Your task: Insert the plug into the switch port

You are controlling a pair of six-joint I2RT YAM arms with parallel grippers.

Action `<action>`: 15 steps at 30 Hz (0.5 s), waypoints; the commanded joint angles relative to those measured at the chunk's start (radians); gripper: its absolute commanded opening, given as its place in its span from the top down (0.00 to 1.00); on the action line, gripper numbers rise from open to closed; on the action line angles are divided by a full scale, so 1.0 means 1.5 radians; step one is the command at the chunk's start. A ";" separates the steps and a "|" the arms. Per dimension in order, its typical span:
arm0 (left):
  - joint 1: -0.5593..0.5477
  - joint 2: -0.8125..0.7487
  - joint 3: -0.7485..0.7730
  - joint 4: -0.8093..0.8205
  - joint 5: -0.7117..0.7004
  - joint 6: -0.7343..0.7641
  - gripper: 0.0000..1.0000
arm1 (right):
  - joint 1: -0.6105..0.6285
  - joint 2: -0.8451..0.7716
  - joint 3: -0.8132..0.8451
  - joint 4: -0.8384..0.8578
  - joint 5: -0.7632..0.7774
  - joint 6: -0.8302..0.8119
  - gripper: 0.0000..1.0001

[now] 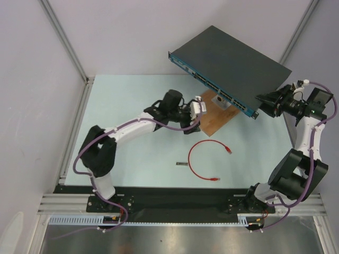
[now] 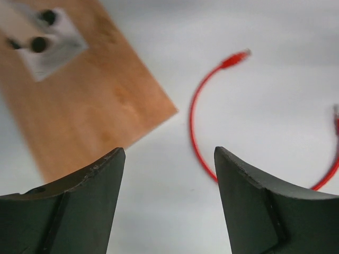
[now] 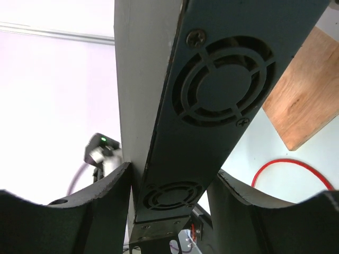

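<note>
The red cable (image 1: 197, 159) lies curled on the table, one plug (image 1: 228, 150) at its far right end and another (image 1: 214, 179) at its near end. In the left wrist view the cable (image 2: 194, 121) and a plug (image 2: 236, 57) lie ahead of my left gripper (image 2: 169, 159), which is open with nothing between its fingers. From above, that left gripper (image 1: 193, 119) hovers by the wooden board's left edge. My right gripper (image 3: 169, 177) is shut on the fan end of the dark-grey switch (image 3: 222, 95) and holds it tilted above the table (image 1: 233, 63). Its ports (image 1: 222, 96) line the teal front face.
A brown wooden board (image 1: 214, 119) lies under the switch's front edge, with a small grey metal plate (image 2: 50, 45) on it. A small grey metal piece (image 1: 181, 164) lies left of the cable. Frame rails border the table on the left and right.
</note>
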 commanded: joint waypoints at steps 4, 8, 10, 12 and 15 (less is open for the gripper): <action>-0.075 0.102 0.088 -0.081 -0.021 0.094 0.26 | -0.004 -0.034 0.004 0.103 0.165 -0.082 0.47; -0.098 0.137 0.100 -0.071 -0.047 0.128 0.24 | -0.008 -0.065 0.004 0.057 0.168 -0.105 0.25; -0.116 0.159 0.120 -0.065 -0.047 0.145 0.23 | -0.011 -0.085 0.001 0.046 0.170 -0.116 0.17; -0.137 0.178 0.136 -0.057 -0.051 0.160 0.22 | -0.018 -0.100 -0.004 0.030 0.172 -0.123 0.13; -0.159 0.210 0.174 -0.035 -0.049 0.184 0.20 | -0.028 -0.122 -0.011 0.005 0.171 -0.138 0.02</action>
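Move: The upper plug of the red cable lies about 16 cm to the left hand's right, 4 cm back and 16 cm below. Around it, also on the table, the wooden board's middle is roughly 13 cm ahead and 8 cm right of the left hand, the cable's other plug 19 cm back and 11 cm right, and the small metal module 11 cm back and 5 cm left. From the right hand the upper plug is some 13 cm left, 8 cm back and 27 cm below. Down, to the right and a little back, the left hand swoops about 12 cm from beside the wooden board towards the red cable's upper plug, its open fingers tipping further down and swinging slightly clockwise. Meanwhile the right hand opens wide, lets go of the switch's right-hand corner and eases some 3 cm to the right, rolling and turning about 20 degrees in all. ##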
